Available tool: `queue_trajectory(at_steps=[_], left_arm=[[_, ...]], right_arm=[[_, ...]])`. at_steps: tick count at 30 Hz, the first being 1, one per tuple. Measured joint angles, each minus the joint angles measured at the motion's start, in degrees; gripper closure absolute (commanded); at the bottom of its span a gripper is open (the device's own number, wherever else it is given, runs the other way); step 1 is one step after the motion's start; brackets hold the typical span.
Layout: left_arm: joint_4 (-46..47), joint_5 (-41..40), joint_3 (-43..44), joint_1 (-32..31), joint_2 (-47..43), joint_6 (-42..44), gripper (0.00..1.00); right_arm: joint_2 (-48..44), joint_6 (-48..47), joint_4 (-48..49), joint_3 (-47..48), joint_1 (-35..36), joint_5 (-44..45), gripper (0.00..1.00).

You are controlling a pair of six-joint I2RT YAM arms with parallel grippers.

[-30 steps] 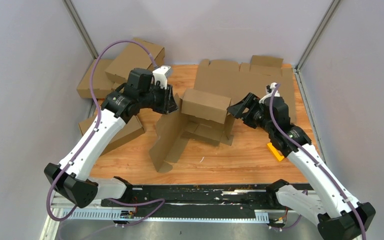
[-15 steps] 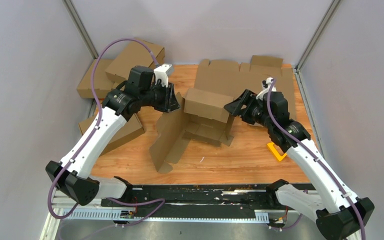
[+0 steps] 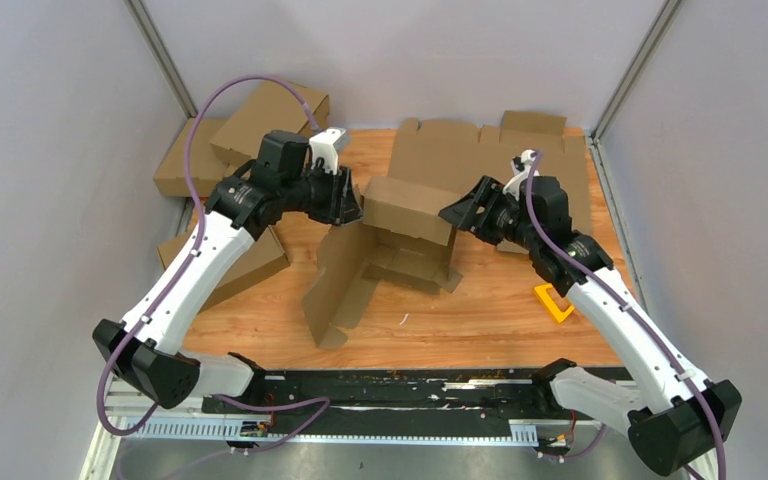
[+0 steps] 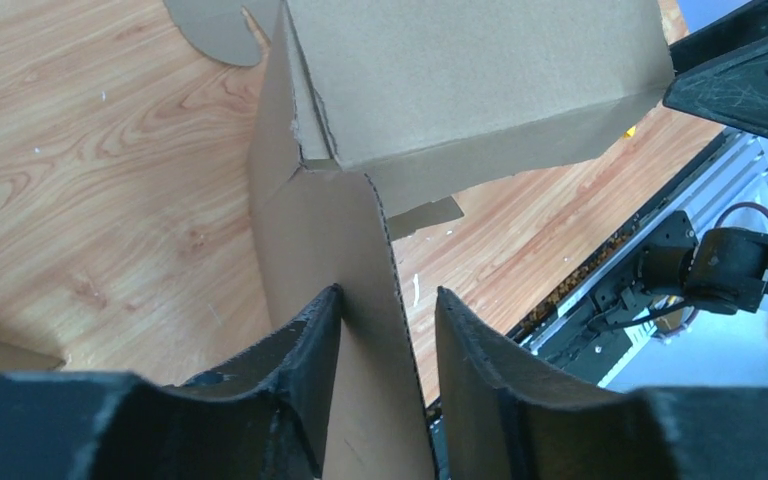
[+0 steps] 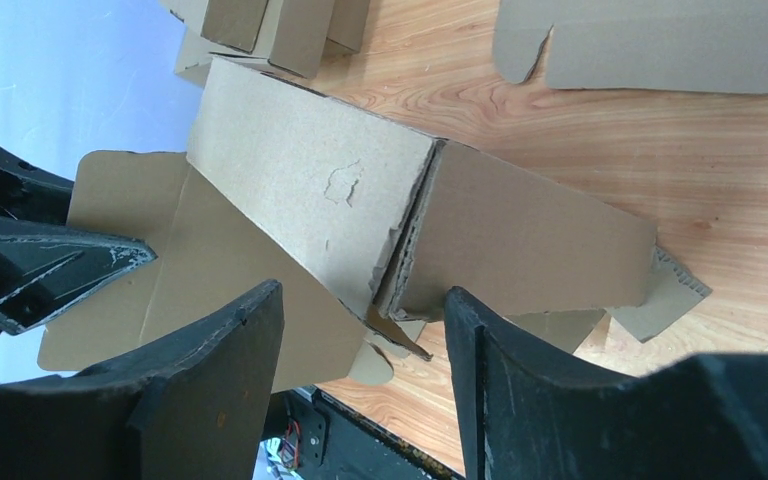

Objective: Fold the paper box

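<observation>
The paper box (image 3: 405, 235) stands half folded at the table's middle: a raised back wall (image 5: 310, 180), a right end wall (image 5: 530, 240) and a long left panel (image 4: 350, 300) that slopes toward the near edge. My left gripper (image 3: 346, 205) straddles that panel's top edge. The left wrist view has the cardboard lying against one of the fingers (image 4: 305, 345), with a gap to the other, so the left gripper (image 4: 385, 300) is open. My right gripper (image 3: 453, 212) hovers open at the box's right back corner. That corner sits between the right gripper's fingers.
A flat die-cut cardboard sheet (image 3: 480, 150) lies at the back. Finished brown boxes (image 3: 265, 115) are stacked at the back left, and another box (image 3: 250, 268) lies under the left arm. A yellow object (image 3: 550, 303) rests beside the right arm. A black rail (image 3: 390, 385) runs along the near edge.
My right gripper has moved left up to the box's right corner, its jaws a little narrower. The left jaws have loosened from the panel. The box has shifted slightly left.
</observation>
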Motion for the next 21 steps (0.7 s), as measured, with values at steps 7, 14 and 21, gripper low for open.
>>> queue_trajectory(at_steps=[7, 14, 21], left_arm=[[-0.55, -1.51, 4.26, 0.00, 3.48, 3.93, 0.32], [-0.22, -1.97, 9.79, -0.04, 9.20, 10.62, 0.05], [1.77, -1.18, 10.60, -0.07, 11.52, 20.26, 0.00]], right_arm=[[2.29, 0.00, 1.25, 0.00, 0.00, 0.02, 0.41], [3.82, -0.02, 2.58, 0.00, 0.00, -0.15, 0.41], [4.98, -0.07, 2.54, 0.33, 0.00, -0.15, 0.41]])
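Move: The raised folded flap's left end is about 4 cm right of the left hand, 2 cm farther out and 4 cm lower; its right end is roughly 2 cm ahead, 2 cm left and 3 cm below the right hand. From the right hand, the left end is some 17 cm left, 2 cm ahead and 3 cm below. The upright side panel's middle is about 12 cm back, 5 cm left and 14 cm below the left hand. The side panel, running up between the left fingers, is left behind as that hand opens wide and travels about 6 cm forward and a little right, rolling some 20 degrees clockwise as seen looking along its fingers, bringing the raised flap's left end in front of the spread tips. The right hand, still part-open at the flap's right corner, eases forward and down with a slight leftward drift, about 2.5 cm altogether. ##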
